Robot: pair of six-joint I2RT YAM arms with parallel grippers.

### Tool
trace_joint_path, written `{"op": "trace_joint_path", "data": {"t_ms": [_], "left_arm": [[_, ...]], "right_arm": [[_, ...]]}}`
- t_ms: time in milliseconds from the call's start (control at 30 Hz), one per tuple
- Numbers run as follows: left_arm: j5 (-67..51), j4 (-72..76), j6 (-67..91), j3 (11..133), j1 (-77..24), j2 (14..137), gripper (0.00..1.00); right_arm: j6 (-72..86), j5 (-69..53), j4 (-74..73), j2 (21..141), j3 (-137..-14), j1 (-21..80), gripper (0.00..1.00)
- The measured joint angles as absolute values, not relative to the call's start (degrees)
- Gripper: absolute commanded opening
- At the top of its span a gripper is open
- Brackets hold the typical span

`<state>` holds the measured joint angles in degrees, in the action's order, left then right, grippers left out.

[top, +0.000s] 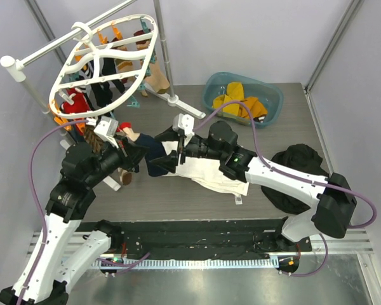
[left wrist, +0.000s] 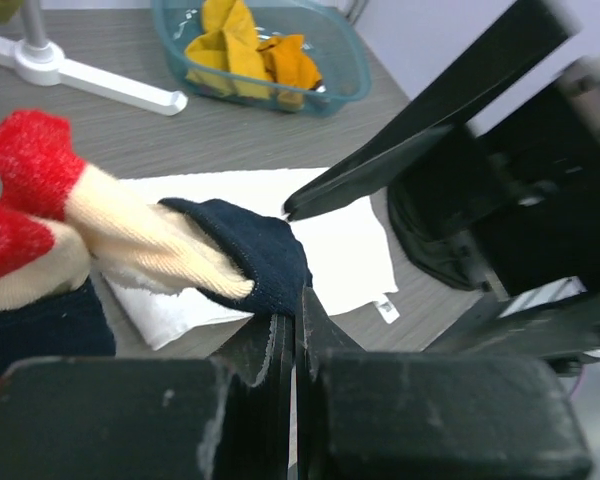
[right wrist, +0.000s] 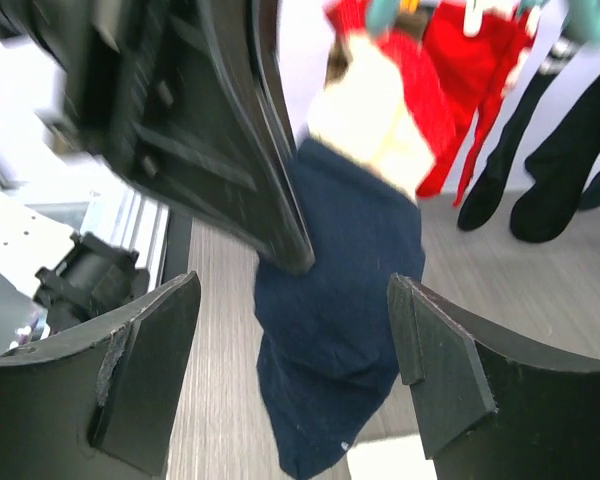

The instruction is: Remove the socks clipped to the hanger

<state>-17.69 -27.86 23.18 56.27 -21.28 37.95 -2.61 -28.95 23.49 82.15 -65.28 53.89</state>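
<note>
The white oval hanger (top: 105, 63) hangs at the back left with red (top: 76, 101), black (top: 101, 92) and tan socks (top: 155, 76) clipped under it. My left gripper (top: 141, 151) is shut on the edge of a navy, cream and red sock (top: 153, 152), seen pinched in the left wrist view (left wrist: 270, 260). My right gripper (top: 169, 162) is open, its fingers either side of the sock's hanging navy part (right wrist: 330, 350) without touching. The sock's red top reaches a teal clip (right wrist: 380, 15).
A teal basket (top: 274, 95) with yellow socks stands at the back right. A white cloth (top: 209, 173) lies under the grippers, and a black garment heap (top: 298, 171) lies to the right. The white stand's foot (top: 178, 100) is behind the grippers.
</note>
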Motion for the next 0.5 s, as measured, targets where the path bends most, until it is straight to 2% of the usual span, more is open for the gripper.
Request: {"op": "trace_joint_path", "data": {"t_ms": [100,167,200,233,300,333,367,400,433,467,500], "left_arm": [[-19.59,-27.05,24.51,57.06,-21.28,37.69,0.0],[-20.91,-26.3,25.39,57.14,-21.28,37.43,0.0],[-21.37,-26.2,25.67,57.14,-21.28,37.3,0.0],[-22.06,-25.98,26.13,57.14,-21.28,37.19,0.0],[-23.24,-25.26,26.83,57.14,-21.28,36.86,0.0],[-23.68,-24.99,27.03,57.14,-21.28,36.84,0.0],[-23.9,-24.84,27.11,57.14,-21.28,36.84,0.01],[-24.01,-24.73,27.18,57.14,-21.28,36.86,0.02],[-24.01,-24.64,27.24,57.14,-21.28,36.91,0.05],[-24.01,-24.62,27.27,57.12,-21.28,36.91,0.23],[-23.94,-24.6,27.27,57.08,-21.28,36.91,0.36]], "right_arm": [[-2.59,-28.77,23.79,82.19,-63.66,53.89,0.83],[-2.59,-28.16,24.27,82.54,-63.42,53.89,0.76],[-2.59,-27.64,24.53,82.76,-63.35,53.89,0.69],[-2.52,-27.07,24.86,82.94,-63.31,53.89,0.44],[-2.46,-24.73,25.41,83.35,-63.18,53.89,0.23],[-2.02,-23.55,25.56,83.53,-63.07,53.89,0.07],[-1.65,-22.39,25.71,83.61,-62.94,53.91,0.01],[-1.41,-21.45,25.93,83.64,-62.67,53.91,0.01],[-1.15,-20.64,26.28,83.64,-62.37,53.95,0.01],[-0.99,-20.08,26.68,83.61,-62.06,54.02,0.01],[-0.89,-19.46,27.0,83.61,-61.8,54.04,0.01]]}}
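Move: The right hand stands wide open with its fingers pointing left. The navy end of the sock hangs about 1 cm ahead of its hand point, 1 cm left and 2 cm below. The shut left fingers hold that sock higher up, so from the left hand its navy end lies roughly 3 cm right and 5 cm below. From the right hand, the hanger's middle is some 18 cm ahead, 11 left and 13 higher, and the white cloth about 5 ahead, 13 right and 32 below. The right hand sinks and then slides forward around the navy end hanging from the left gripper, about 3 cm each way, turning some 10 degrees clockwise as its fingers close from wide open and pinch the fabric. The left hand keeps its shut grip on the sock and draws it up some 3 cm, with a small shift back and right and a slight turn, stopping as the right fingers finish closing. ##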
